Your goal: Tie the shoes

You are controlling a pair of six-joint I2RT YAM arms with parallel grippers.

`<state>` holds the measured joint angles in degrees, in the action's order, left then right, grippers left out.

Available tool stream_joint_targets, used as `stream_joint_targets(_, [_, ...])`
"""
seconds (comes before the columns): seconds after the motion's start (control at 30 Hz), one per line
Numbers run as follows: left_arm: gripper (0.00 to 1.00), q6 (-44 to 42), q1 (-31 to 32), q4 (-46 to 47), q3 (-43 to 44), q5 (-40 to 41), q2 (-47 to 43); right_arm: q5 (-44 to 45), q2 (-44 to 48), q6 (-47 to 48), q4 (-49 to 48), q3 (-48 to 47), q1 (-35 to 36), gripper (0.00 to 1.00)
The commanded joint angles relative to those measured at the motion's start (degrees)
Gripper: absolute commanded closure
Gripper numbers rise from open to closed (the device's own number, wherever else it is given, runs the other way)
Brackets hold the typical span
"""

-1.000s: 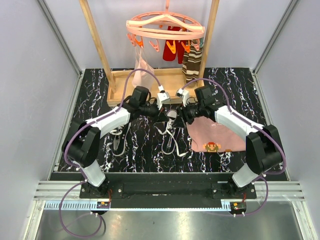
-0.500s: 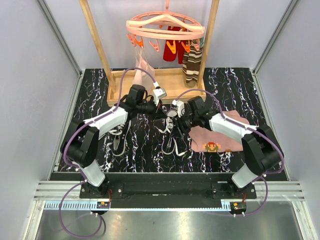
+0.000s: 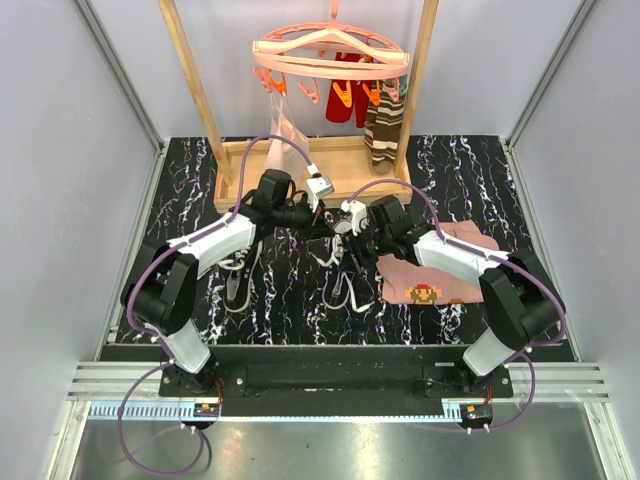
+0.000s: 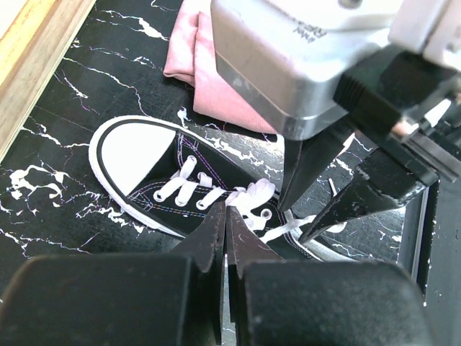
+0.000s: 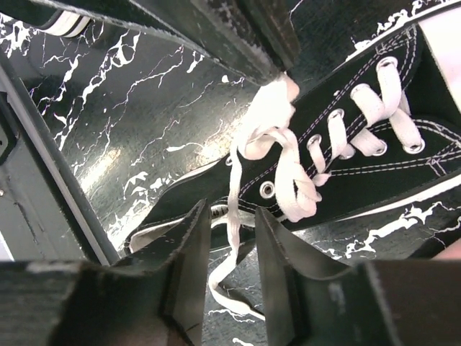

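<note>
One black shoe (image 4: 180, 180) with a white toe cap lies on the marble table between my two grippers; in the top view it shows as the middle shoe (image 3: 340, 285). Its white laces (image 5: 284, 155) are bunched above the eyelets. My left gripper (image 4: 227, 213) is shut, its tips at the lace bunch and pinching it, and its fingers (image 5: 245, 36) show above the bunch in the right wrist view. My right gripper (image 5: 232, 210) is open low over the shoe's top eyelets, with a loose lace strand (image 5: 232, 238) running between its fingers. The second shoe (image 3: 238, 280) lies at the left.
A pink cloth (image 3: 440, 270) with a pixel figure lies right of the shoe, under my right arm. A wooden rack base (image 3: 240, 170) stands behind, with a pink hanger (image 3: 330, 50) holding striped socks (image 3: 383, 125) above it.
My right gripper has moved left and down to the shoe, and its jaws have narrowed. My left gripper shifted slightly left early on, then stayed shut in place.
</note>
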<state>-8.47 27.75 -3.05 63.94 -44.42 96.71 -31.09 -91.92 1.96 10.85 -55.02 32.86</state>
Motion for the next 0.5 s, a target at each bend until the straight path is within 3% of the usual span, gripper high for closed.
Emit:
stream_joint_targets(0.0, [1.0,0.3,-0.1,2.9,0.1,0.0,-2.1,2.3,-0.7,0.0,-3.1,0.4,1.2,0.63])
stream_joint_targets(0.03, [1.0,0.2,-0.1,2.9,0.0,0.0,-2.1,2.4,-0.7,0.0,-3.2,0.7,1.5,0.64])
stream_joint_targets(0.27, [1.0,1.4,-0.2,2.9,-0.8,0.3,-3.0,4.8,2.6,0.5,-2.8,1.8,1.6,1.0])
stream_joint_targets(0.47, [1.0,3.5,-1.6,2.9,-3.8,0.4,-6.3,6.0,6.8,-0.1,-0.2,2.8,1.6,1.0])
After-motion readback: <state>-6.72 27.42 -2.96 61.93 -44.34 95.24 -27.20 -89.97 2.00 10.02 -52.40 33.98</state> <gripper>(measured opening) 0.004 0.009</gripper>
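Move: The white lace strand runs down right between the right hand's open fingertips, level with them. From that hand, the bunched knot lies about 3 cm ahead, 1 cm left and 2 cm below; the shoe's middle, some 2 cm ahead, 1 cm left and 5 cm below. The left hand, fingers shut on a lace loop, has the strand roughly 5 cm back, 4 cm to its right and 5 cm below. The right fingers sink about 1 cm and shut on the strand; the left hand keeps its loop, easing back 1 cm. ##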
